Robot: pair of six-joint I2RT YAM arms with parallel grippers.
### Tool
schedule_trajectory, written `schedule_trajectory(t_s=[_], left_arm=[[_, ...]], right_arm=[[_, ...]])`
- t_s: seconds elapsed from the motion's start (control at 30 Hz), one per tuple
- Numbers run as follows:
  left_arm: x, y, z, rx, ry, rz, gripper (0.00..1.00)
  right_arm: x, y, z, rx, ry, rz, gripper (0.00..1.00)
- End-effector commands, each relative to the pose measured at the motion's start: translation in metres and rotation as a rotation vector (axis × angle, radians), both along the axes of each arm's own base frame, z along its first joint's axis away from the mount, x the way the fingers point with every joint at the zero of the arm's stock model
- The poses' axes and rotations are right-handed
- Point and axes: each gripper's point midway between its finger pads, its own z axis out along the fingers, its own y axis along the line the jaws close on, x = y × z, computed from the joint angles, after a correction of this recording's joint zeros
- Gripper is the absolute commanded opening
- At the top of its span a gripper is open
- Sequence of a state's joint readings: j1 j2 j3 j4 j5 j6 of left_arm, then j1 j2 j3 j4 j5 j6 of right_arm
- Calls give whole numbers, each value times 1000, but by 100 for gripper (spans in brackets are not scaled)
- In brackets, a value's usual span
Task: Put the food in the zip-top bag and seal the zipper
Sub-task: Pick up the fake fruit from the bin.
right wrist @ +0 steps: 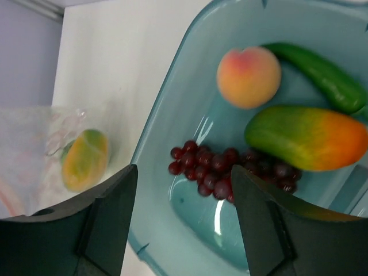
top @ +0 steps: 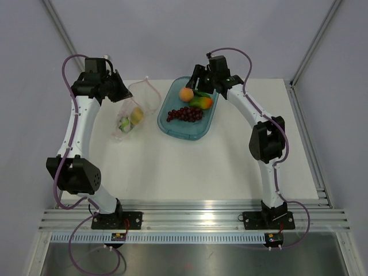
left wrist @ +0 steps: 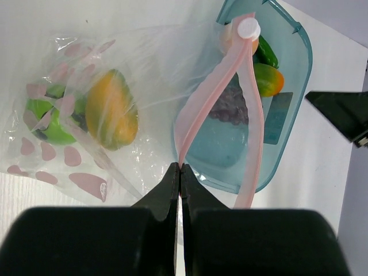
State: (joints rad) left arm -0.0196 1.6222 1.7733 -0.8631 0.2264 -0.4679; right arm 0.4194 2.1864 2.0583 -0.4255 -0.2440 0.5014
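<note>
The clear zip-top bag (top: 133, 112) lies left of the tray, with one orange-green mango (left wrist: 111, 109) and the green round fruit (left wrist: 54, 121) inside. My left gripper (left wrist: 180, 168) is shut on the bag's pink zipper (left wrist: 215, 86) and holds the mouth edge up; it also shows in the top view (top: 121, 90). My right gripper (right wrist: 184, 178) is open and empty above the tray; it also shows in the top view (top: 199, 80). In the tray lie the peach (right wrist: 248, 76), the second mango (right wrist: 307, 137) and the purple grape bunch (right wrist: 230, 169).
The teal tray (top: 190, 131) sits at the table's back centre, right of the bag. A long dark green vegetable (right wrist: 322, 75) lies in it beside the peach. A white slider (left wrist: 248, 27) sits at the zipper's far end. Walls stand close behind.
</note>
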Motion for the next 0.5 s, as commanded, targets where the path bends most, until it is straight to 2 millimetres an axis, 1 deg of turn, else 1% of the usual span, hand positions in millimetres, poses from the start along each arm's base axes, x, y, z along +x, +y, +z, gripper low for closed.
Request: schedule_trajectory(t_s=[0.0,0.03,0.07,0.1,0.13,0.17,0.2,0.23,0.27,0.33,0.37,0.47], left_arm=[[6,3,11,6,-54,14,0],[5,2,10,2,-50,11,0],[6,2,10,0,-54,11,0],[6,0,11,-9,-57,0,0],[5,-2,12,-16,-58,-6,0],[5,-3,11,-23,-62,-12,0],[5,-6,11,-32,-62,-24,0],[5,-6,11,-34,-63,-24,0],[6,-7,10,-35,-62,-29,0],[6,-7,9,-33,-59,-33,0],[7,-7,6,-32,-52,-32,0],[7,-8,5,-32,-47,-37,0]], right_arm=[[23,-4,-9,-143,-54,-42,74],[30,-7,-3,-164,-72,-56,77],[35,-7,-17,-192,-66,-62,79],[42,-14,-19,-232,-86,-84,83],[47,-15,-15,-241,-110,-87,84],[51,-14,-26,-257,-106,-83,85],[54,-14,-29,-275,-119,-69,88],[59,-12,-25,-276,-146,-64,89],[62,-11,-34,-286,-148,-57,90],[68,-7,-34,-285,-185,-37,93],[70,-4,-40,-289,-189,-24,93],[77,3,-44,-273,-224,2,94]])
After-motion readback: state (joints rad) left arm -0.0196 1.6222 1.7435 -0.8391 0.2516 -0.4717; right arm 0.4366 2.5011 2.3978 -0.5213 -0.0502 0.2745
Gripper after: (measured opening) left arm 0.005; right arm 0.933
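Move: The peach in the bin lies about 9 cm ahead of the right hand, some 3 cm to its left and 15 cm below. At roughly the same depth, the green pepper is about 9 cm ahead and 4 cm right, the bin's mango 4 cm ahead and 4 cm right, and the grapes 3 cm back and 3 cm left. From the left hand, the peach is some 20 cm ahead, 18 cm right and 24 cm below. Touching nothing yet, the right hand heads for the peach: first a quick reach forward over the bin of about 5 cm, then mostly straight down, about 7 cm. Meanwhile its left side rolls down some 15 degrees, so the fingers point more steeply, and they spread from partly to almost fully open. The left hand stays put, still pinching the bag's zipper edge. ##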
